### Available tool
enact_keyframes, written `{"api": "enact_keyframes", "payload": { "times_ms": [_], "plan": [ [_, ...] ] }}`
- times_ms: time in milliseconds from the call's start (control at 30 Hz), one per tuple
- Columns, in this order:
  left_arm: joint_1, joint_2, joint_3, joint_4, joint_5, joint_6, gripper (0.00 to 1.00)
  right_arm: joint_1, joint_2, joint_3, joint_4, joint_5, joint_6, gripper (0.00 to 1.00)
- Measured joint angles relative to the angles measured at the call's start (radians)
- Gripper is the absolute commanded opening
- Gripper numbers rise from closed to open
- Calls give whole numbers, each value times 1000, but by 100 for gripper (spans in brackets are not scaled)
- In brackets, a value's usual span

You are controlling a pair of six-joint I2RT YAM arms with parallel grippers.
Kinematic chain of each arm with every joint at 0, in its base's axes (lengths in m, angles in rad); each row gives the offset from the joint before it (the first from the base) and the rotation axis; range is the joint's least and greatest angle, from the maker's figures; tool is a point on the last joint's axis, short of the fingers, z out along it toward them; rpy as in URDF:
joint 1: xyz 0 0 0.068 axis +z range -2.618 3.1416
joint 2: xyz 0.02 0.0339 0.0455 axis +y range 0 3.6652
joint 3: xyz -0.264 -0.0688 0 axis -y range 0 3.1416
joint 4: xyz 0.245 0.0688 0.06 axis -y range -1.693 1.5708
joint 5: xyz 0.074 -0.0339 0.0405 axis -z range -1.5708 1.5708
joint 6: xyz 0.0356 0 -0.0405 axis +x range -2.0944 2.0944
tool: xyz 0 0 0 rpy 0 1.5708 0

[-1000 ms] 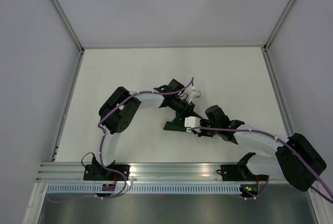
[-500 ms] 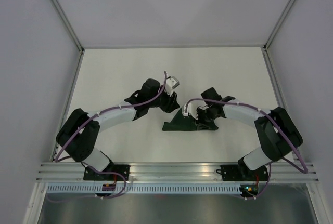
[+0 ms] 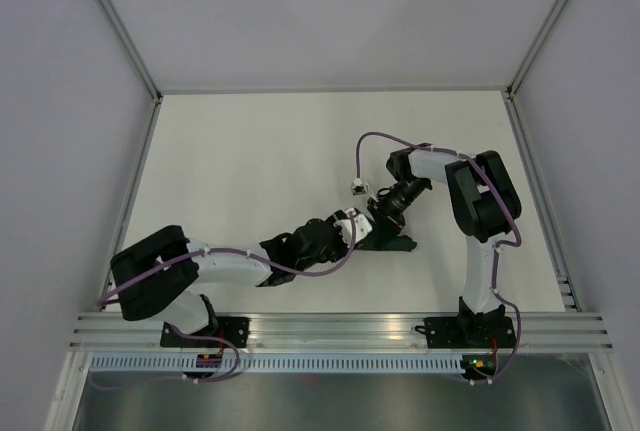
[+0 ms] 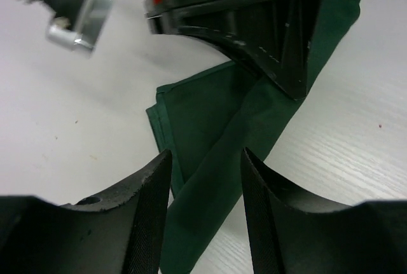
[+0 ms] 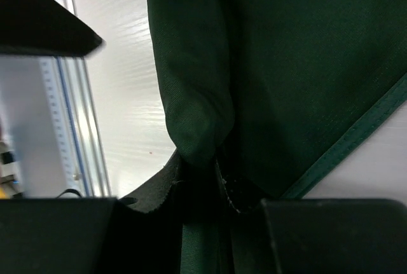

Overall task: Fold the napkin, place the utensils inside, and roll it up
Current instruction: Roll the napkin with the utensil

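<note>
The dark green napkin (image 3: pixel 396 243) lies on the white table, partly rolled into a long tube (image 4: pixel 216 178) with a flat folded part (image 4: pixel 197 109) beside it. My left gripper (image 3: pixel 350 228) reaches in from the near left. It is open (image 4: pixel 205 213), and the rolled end lies between its fingers (image 4: pixel 149 204) without touching them. My right gripper (image 3: pixel 380 217) comes down from the far side and is shut (image 5: pixel 203 182) on a bunched fold of the napkin (image 5: pixel 292 64). The utensils are hidden.
The right gripper's black body (image 4: pixel 267 32) and its silver camera bracket (image 4: pixel 79 20) sit just past the napkin in the left wrist view. An aluminium rail (image 3: pixel 330 326) runs along the near table edge. Grey walls enclose the white table (image 3: pixel 250 146).
The left arm swung from the far side of the napkin to a reach from the near left, its jaws widening. The right arm swung round to the far right, holding the cloth.
</note>
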Motion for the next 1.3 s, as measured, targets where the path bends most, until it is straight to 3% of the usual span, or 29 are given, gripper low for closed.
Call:
{"api": "enact_keyframes", "payload": {
  "times_ms": [300,633,733,833,933,1033,1167,1200,1300],
  "plan": [
    [-155,241,96,25,-79,178,54,-6,86,19,-130,-54,0,15],
    [-171,309,148,25,-63,227,53,-20,119,33,-177,-57,1,15],
    [-170,320,157,19,-50,228,49,-20,128,42,-186,-57,3,16],
    [-163,326,171,-5,-24,226,35,-20,129,43,-188,-56,6,17],
    [-150,327,192,-44,22,227,17,-23,129,46,-188,-49,10,22],
    [-130,326,221,-92,78,225,9,-31,128,50,-190,-40,11,30],
    [-93,327,261,-162,173,216,3,-34,120,49,-193,-36,39,44],
    [-85,329,269,-173,194,211,2,-33,113,47,-192,-33,51,52],
    [-55,345,291,-200,267,193,2,-32,86,42,-195,-27,86,60]
  ]
}}
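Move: The napkin roll, its middle about 6 cm to the right of the open left hand, 2 cm back and 8 cm below it, is what that hand goes for. The right fingers pinching the roll are some 8 cm to the left hand's right, 1 cm back and 8 cm down, and the napkin's loose flap is 4 cm ahead, 4 cm right and 9 cm down. From the right hand, the roll's middle lies level, about 2 cm left, with the flap some 4 cm ahead, 4 cm left and 1 cm down. While the right hand keeps its pinch and draws the roll back about 3 cm towards the base, its fingers swinging back some 15 degrees, the left hand sweeps right and down by about 7 cm each way and a little back, turning clockwise, and pinches the roll just to the left of the right fingers. Once the left fingers have closed, the right hand opens around the roll and starts to rise slightly, leaving the left one holding. ##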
